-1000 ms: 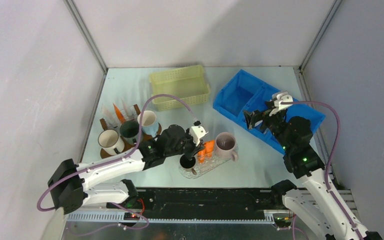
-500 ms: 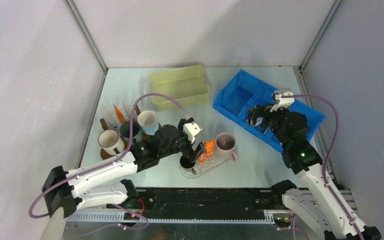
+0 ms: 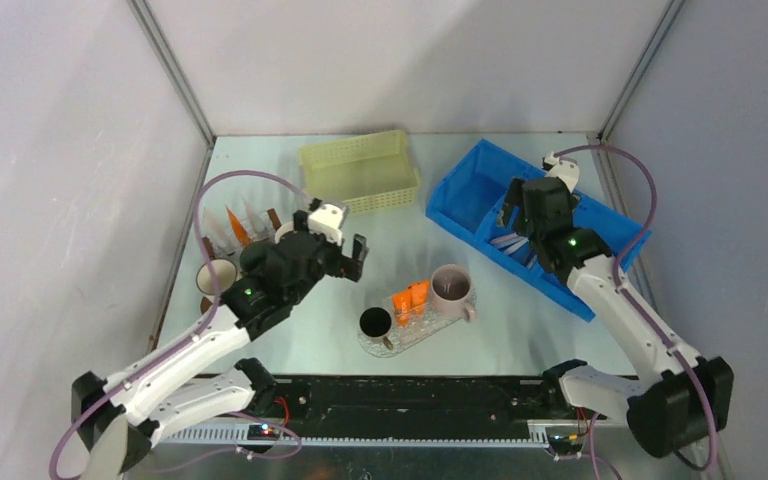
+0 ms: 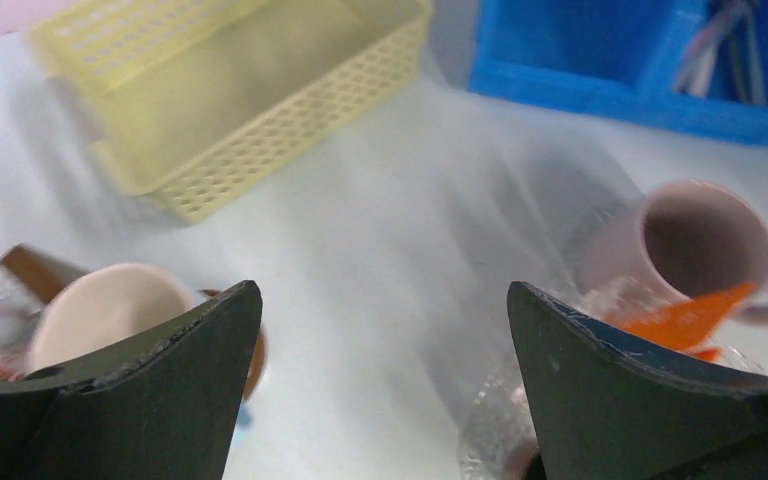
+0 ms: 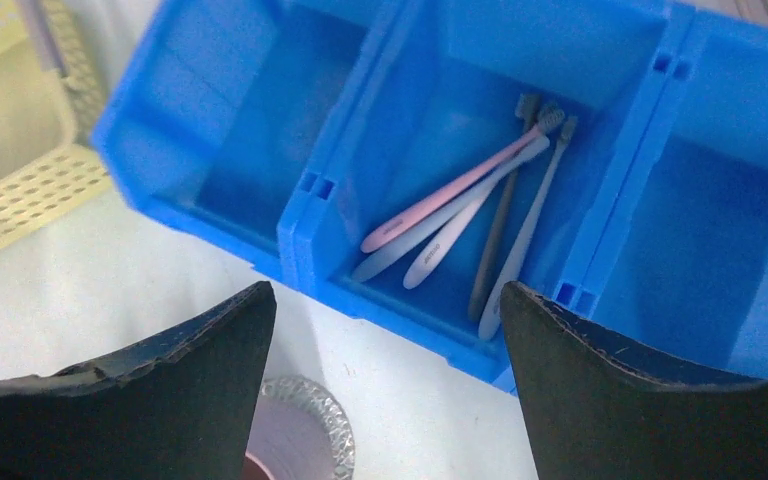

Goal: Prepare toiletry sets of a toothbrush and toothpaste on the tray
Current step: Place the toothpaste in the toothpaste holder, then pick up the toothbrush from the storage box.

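Observation:
Two orange toothpaste tubes [image 3: 409, 298] lie on the clear glass tray [image 3: 412, 337], between a black mug [image 3: 375, 322] and a pink mug [image 3: 450, 285]. My left gripper [image 3: 337, 252] hovers open and empty up and left of the tray; its wrist view shows the pink mug [image 4: 702, 238] and an orange tube [image 4: 695, 314] at the right. Several toothbrushes [image 5: 460, 215], pink, white and grey, lie in the middle compartment of the blue bin [image 5: 305, 215]. My right gripper [image 3: 527, 212] hangs open above that bin [image 3: 480, 165], nothing between its fingers [image 5: 210, 340].
A yellow basket [image 3: 360, 170] stands at the back centre. At the left, a brown stand holds a white mug [image 3: 220, 281], a dark mug [image 3: 257, 258] and a pale mug [image 3: 290, 235], with orange and white tubes [image 3: 234, 224] behind them.
My left gripper opened, left the orange tube on the tray and drew back up and left. My right gripper came down over the bin's toothbrush compartment and tilted down.

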Robot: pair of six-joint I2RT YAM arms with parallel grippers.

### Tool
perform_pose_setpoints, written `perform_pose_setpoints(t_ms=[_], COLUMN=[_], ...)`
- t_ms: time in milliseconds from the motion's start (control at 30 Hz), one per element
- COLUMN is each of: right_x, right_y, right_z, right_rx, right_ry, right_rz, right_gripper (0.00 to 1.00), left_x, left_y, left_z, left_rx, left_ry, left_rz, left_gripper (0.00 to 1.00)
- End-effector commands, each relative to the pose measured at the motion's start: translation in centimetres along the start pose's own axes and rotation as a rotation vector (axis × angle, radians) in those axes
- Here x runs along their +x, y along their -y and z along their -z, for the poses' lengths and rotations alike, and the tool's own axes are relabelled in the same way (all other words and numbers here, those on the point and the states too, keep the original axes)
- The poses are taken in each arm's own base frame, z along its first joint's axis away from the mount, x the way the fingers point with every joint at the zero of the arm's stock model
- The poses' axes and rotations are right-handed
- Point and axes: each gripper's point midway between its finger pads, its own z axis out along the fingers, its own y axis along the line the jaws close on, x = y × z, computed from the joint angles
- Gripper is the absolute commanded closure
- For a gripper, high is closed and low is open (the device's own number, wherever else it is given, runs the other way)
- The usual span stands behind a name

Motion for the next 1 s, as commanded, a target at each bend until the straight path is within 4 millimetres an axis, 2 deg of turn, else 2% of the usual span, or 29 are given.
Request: perform_pose_setpoints(t_ms=[0,100,200,333,500,700,967], right_x=[-0.7,0.5,1.9,4.0,7.1,9.4,12.1], right_y=[1.1,2.0,2.0,2.4,3.2,3.9,5.3], right_z=[-1.4,-2.8,-4.8,-7.1,-9.4,-11.1,-12.0], right_rx=[0.154,0.252,0.335,0.428,0.544,0.621,0.701], right_ry=[-0.007,-0.063,-0.138,-0.217,-0.307,-0.373,-0.451], right_rz=[-0.169,-0.245,-0.333,-0.395,-0.498,-0.585,-0.634], right_gripper=[0.16,0.17,0.21,0.27,0.38,0.55,0.61], left_x=[-0.9,-0.9,-0.6,-0.7,-1.2,-1.4,-1.3], left_y=[-4.7,-6.7,-8.7,-9.8,-10.2,-10.4,-10.5], left_z=[1.8,2.7,3.8,4.6,5.2,5.2,4.5], left_rx=[-0.181,-0.248,-0.33,-0.366,-0.382,-0.388,-0.39], left_ry=[0.067,0.103,0.145,0.189,0.218,0.245,0.243], left_rz=[0.094,0.124,0.149,0.167,0.16,0.159,0.147], left_gripper=[0.0,0.0,0.0,0.0,0.0,0.0,0.0])
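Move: The white toothbrush in the blue box's middle compartment lies about 6 cm ahead of the right hand, 6 cm to its right and 19 cm below. The pink toothbrush lies about 1 cm farther out and 2 cm left of it, the dark one some 3 cm to its right. From the left hand, the white toothbrush is roughly 13 cm ahead, 43 cm right and 20 cm down; the light-blue mug is about 5 cm ahead, 12 cm left and 15 cm down. Lower the right gripper some 17 cm into the blue box's toothbrush compartment, easing slightly forward and right, while tipping the fingers steeply down, turning clockwise by roughly 45 degrees, and narrowing them to about half their opening around the white handle's end without pinching. Meanwhile swing the empty, open left gripper about 11 cm left, away from the orange toothpaste and towards the light-blue mug, turning it counter-clockwise. ##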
